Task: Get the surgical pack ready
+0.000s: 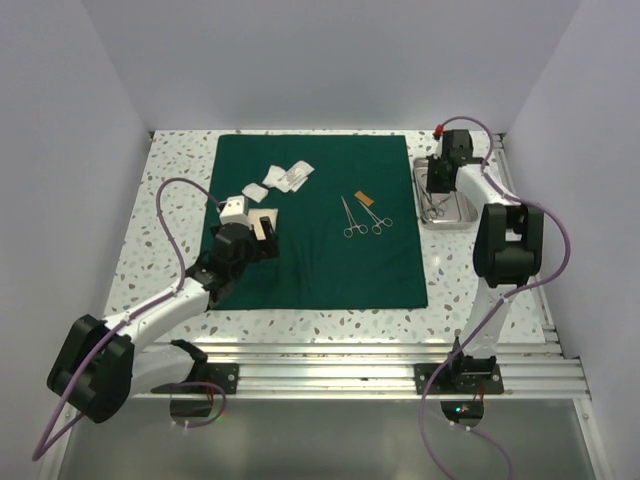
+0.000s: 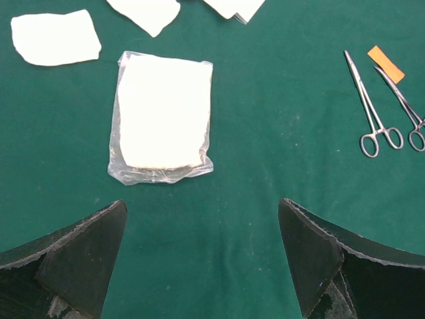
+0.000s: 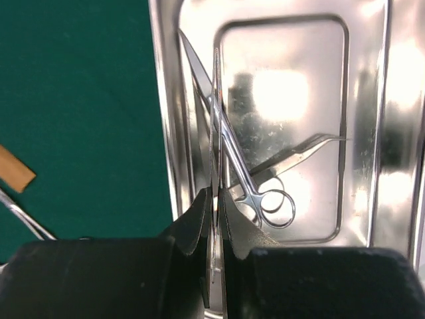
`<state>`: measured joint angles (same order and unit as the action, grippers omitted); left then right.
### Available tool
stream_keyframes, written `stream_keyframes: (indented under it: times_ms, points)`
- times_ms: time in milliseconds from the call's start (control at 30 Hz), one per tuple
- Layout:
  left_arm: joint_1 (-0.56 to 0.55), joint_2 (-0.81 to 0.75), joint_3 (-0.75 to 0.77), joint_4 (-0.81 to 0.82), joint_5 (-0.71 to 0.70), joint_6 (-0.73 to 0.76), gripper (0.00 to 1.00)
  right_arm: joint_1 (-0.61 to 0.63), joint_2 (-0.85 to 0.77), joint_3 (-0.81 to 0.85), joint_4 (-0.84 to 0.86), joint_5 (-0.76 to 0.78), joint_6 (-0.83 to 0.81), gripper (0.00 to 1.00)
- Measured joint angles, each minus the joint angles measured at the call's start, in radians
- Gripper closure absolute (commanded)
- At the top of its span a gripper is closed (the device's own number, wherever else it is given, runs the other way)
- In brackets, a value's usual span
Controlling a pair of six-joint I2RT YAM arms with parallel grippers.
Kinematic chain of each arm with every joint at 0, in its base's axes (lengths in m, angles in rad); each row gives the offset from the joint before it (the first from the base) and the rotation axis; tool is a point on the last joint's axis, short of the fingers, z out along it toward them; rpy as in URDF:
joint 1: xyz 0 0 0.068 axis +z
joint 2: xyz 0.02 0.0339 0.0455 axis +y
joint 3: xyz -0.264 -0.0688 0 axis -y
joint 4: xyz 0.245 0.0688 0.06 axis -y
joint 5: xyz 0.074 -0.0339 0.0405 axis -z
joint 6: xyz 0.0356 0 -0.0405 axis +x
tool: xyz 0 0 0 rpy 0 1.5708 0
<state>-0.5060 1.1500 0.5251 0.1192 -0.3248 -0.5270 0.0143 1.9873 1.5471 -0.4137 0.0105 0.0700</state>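
The dark green drape [image 1: 320,250] lies flat across the table. On it are two ring-handled steel clamps [image 1: 352,217] [image 2: 372,106], several white gauze pads [image 1: 290,176] [image 2: 56,38] and a bagged gauze pack [image 2: 163,113]. My left gripper [image 1: 262,230] [image 2: 202,203] hovers open just short of that pack, with only cloth between its fingers. At the right, my right gripper [image 1: 438,180] [image 3: 217,193] is over the steel tray [image 1: 462,222] [image 3: 163,100], shut on thin steel forceps [image 3: 216,119] seen edge-on. Scissors [image 3: 265,196] and another instrument [image 3: 305,147] lie in the tray.
A small orange tag [image 1: 364,199] [image 2: 386,64] lies by the clamps' tips. The tray sits on the speckled tabletop [image 1: 180,200] just off the drape's right edge. White walls close in the back and both sides.
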Motion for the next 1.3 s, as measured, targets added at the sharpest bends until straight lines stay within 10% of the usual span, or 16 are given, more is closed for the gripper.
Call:
stream_keyframes:
  times_ms: [700,1300]
  points:
    - [0.0,0.002,0.0,0.0,0.007,0.0,0.0,0.018,0.058,0.006,-0.05,0.128,0.021,0.63]
    - [0.0,0.029,0.0,0.039,0.046,0.016,0.0,0.304,-0.009,-0.031,0.002,-0.021,-0.003,0.4]
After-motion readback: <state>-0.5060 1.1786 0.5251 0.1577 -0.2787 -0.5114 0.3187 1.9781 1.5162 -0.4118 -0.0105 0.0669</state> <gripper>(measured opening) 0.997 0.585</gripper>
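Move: The right hand still holds the long tweezers over the left part of the steel tray, whose middle lies some 4 cm to its right, 2 cm ahead and 6 cm below. Scissors lie in the tray about 3 cm ahead and 1 cm right, bent tweezers 1 cm ahead and 4 cm right. Outside, the nearer clamp is roughly 16 cm left and 4 cm back, the orange strip 18 cm left, level with the hand. From the left hand the tray is about 50 cm right and 17 cm ahead. The right hand sinks about 5 cm into the tray, easing slightly right and back, and its fingers part to let go of the long tweezers beside the scissors. Still opening to a little over half, it lifts out over the tray's left rim, sweeps some 17 cm left with a little drift back, turning about 20 degrees counter-clockwise, and is sinking again towards the nearer clamp below the orange strip, not yet touching it. ##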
